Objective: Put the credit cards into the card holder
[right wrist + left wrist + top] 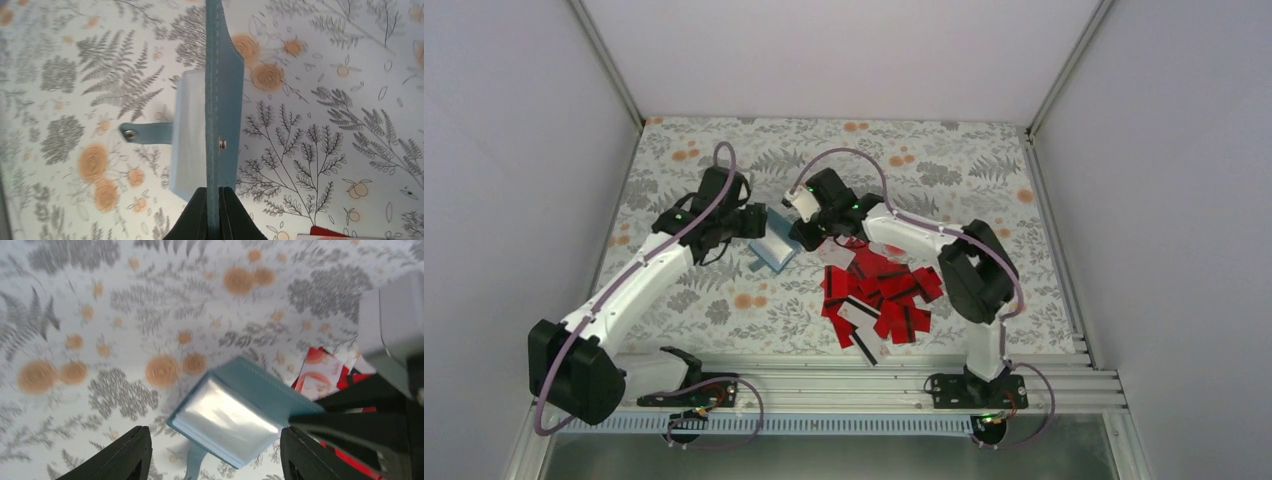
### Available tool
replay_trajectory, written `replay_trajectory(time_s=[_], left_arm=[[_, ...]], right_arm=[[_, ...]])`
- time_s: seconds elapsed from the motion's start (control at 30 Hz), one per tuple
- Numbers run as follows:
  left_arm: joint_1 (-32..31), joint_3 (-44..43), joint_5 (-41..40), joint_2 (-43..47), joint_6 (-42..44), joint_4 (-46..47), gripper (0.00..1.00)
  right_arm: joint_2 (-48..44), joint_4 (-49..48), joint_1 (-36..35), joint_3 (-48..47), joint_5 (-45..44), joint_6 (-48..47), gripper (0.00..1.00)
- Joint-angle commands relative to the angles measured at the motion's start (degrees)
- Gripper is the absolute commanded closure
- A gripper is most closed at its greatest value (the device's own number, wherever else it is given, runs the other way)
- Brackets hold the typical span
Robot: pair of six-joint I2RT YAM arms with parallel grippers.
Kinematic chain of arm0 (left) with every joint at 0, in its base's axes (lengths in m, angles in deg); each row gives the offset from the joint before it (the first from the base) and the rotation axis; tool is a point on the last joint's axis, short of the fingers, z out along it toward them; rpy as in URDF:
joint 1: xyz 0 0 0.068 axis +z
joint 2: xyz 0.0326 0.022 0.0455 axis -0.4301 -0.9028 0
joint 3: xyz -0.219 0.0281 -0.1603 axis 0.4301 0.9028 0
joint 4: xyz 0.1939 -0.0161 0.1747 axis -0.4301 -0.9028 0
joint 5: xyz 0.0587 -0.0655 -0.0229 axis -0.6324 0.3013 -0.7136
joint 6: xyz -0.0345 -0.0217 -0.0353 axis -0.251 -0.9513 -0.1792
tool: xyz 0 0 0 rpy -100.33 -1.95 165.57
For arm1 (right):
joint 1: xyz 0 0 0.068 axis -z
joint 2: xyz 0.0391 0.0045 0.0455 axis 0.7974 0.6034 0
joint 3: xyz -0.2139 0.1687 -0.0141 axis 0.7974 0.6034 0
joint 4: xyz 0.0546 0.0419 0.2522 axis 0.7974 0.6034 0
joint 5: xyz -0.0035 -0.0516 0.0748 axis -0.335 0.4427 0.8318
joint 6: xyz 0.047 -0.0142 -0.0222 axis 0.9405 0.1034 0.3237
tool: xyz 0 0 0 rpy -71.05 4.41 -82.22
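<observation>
The teal card holder [774, 250] hangs open above the floral cloth, its clear pockets [225, 422] facing up and its snap tab [145, 133] stretched out to one side. My right gripper [214, 207] is shut on the raised cover flap [215, 90], which I see edge-on. My left gripper [215, 435] hovers open just over the holder, one finger on each side, touching nothing. The red credit cards [879, 298] lie in a loose pile to the right of the holder. One white-faced card [320, 374] rests beside the holder.
The right arm's black fingers [350, 417] and grey wrist [395, 320] crowd the right side of the left wrist view. A metal rail [864, 385] runs along the near table edge. White walls enclose the patterned cloth [984, 170].
</observation>
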Motion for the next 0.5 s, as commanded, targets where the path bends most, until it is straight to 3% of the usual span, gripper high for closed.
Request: replay_trajectory(time_s=[0.0,0.27,0.47], left_arm=[[0.2,-4.6,-1.3,1.6,8.1,-2.2,0.35],[0.3,-5.1,14.8,6.0,35.0,7.1,0.35],[0.2,-10.5,25.8,4.2,55.4,0.2,0.37]], right_arm=[[-8.2,-7.3,-0.3,5.0,4.5,-6.4,0.96],[-15.4,-3.1,-0.3,7.0,5.2,-13.1,0.96],[-21.2,0.3,-0.2,9.2,-0.9,-16.5,0.96]])
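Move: The card holder hangs open from the right hand's shut fingers, its middle about 4 cm to that hand's left, level with it fore and aft, and 2 cm below. From the open left hand it is roughly 4 cm right, 2 cm back and 8 cm down. The pale cards lie some 9 cm right of the right hand, 3 cm back and 10 cm below; the red card pile is about 18 cm right, 12 cm back and equally low. The card holder is carried up some 9 cm in the right fingers' continuing pinch, drawn back about 3 cm and slightly right as that hand tips upward. The left hand, fingers staying open, rises about as far, straight up at first and then swinging right in over the holder, turning clockwise by some 35 degrees while its fingertips tilt up towards level. ##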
